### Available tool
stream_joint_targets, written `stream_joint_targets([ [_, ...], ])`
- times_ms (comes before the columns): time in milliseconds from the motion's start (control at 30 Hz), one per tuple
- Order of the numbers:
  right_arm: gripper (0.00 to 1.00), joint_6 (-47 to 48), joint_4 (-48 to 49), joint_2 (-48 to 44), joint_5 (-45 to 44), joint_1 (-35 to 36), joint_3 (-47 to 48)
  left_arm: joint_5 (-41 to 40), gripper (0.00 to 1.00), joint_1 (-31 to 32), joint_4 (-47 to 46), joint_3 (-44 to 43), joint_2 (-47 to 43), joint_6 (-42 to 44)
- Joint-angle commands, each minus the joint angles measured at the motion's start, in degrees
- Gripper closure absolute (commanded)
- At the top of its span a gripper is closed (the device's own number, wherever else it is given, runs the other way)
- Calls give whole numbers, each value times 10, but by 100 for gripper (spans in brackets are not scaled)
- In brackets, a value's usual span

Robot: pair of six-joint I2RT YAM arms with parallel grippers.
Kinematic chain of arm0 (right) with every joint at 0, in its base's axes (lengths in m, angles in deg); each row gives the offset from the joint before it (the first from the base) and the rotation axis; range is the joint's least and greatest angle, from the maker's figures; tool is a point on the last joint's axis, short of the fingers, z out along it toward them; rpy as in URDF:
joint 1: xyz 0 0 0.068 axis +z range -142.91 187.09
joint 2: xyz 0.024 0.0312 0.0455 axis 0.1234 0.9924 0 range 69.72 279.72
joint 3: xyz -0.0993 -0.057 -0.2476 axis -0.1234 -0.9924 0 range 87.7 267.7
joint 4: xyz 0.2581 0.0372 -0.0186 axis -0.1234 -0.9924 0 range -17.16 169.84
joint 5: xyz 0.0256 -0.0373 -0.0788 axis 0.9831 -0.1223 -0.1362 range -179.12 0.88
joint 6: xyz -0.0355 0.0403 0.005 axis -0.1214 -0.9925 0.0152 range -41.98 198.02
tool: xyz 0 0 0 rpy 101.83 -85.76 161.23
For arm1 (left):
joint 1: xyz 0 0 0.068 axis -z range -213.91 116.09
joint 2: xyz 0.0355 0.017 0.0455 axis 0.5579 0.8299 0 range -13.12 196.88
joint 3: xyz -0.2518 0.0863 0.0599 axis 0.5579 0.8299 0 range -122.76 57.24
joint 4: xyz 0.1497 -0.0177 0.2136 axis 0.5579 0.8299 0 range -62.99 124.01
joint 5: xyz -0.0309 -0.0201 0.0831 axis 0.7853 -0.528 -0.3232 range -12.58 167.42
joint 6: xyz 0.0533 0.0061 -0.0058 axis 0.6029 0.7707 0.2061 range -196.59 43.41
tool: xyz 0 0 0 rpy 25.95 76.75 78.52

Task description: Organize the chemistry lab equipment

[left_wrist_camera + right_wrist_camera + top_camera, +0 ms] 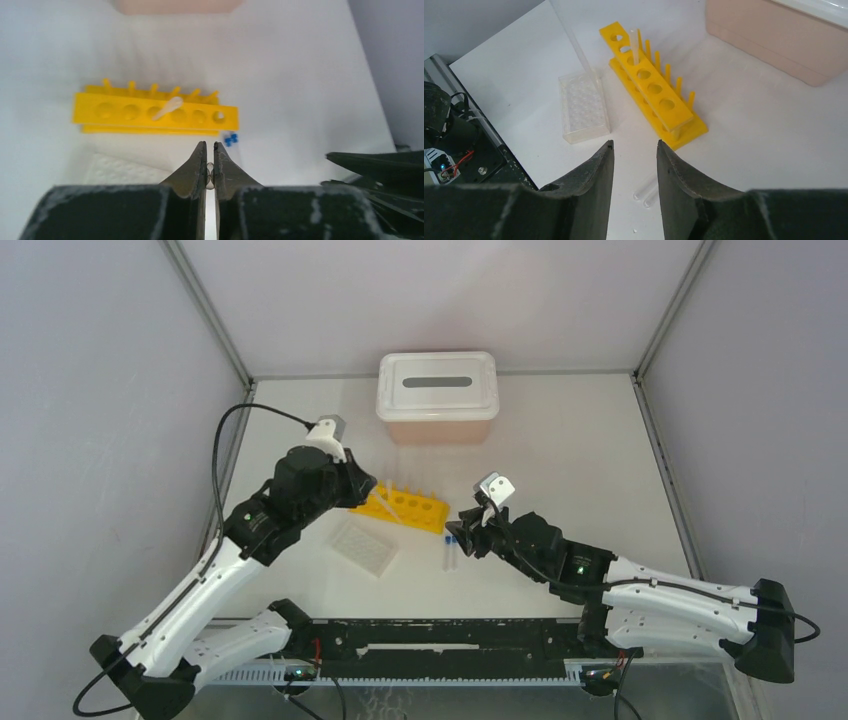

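Note:
The yellow tube rack [407, 507] lies mid-table with a whitish tube [168, 108] leaning in one hole. My left gripper [210, 145] is shut on a thin clear tube [576, 47], which hangs down over the clear well plate [583, 106] just in front of the rack. Two blue-capped vials [450, 548] lie side by side on the table right of the plate. My right gripper [634, 143] stands open well above them [648, 193], touching neither. In the top view the left gripper [370, 492] is at the rack's left end and the right gripper [460, 532] at its right end.
A pink box with a white, grey-slotted lid [437, 397] stands at the back, behind the rack. Grey walls close in the table on the left, right and back. The arms' black base rail [440, 640] runs along the near edge.

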Motion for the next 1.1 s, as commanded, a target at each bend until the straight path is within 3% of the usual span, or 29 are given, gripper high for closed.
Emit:
stream_joint_targets([
  [0, 56, 13, 27, -7, -14, 1, 13, -149, 92, -3, 42, -26, -31, 36],
  [267, 55, 19, 34, -1, -17, 0, 13, -272, 92, -3, 14, 10, -37, 42],
  [767, 55, 25, 54, 6, 2, -27, -2, -315, 94, -3, -124, 86, -1, 37],
  [1067, 55, 21, 69, 11, 32, -52, -11, -316, 94, -3, -153, 88, 18, 36],
])
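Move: The left hand already holds a long clear tube. The yellow rack's middle is about 5 cm ahead of that hand, 3 cm right and 22 cm below, and its left-end hole is about 8 cm ahead, 5 cm left. The clear well plate lies some 3 cm back and 5 cm left, and the lidded box about 30 cm out and 12 cm right. From the right hand, the rack's middle is about 11 cm ahead, 10 cm left and 17 cm below. Keeping its pinch on the clear tube, the left hand swings left about 8 cm, then eases forward (some 5 cm in all) while sinking a couple of centimetres, closing in on the space above the rack's left end. On the way its wrist turns some 25 degrees counter-clockwise, its left side rising and the fingers tipping up a little, while the right hand, still open and empty, drifts only about 2 cm forward. ##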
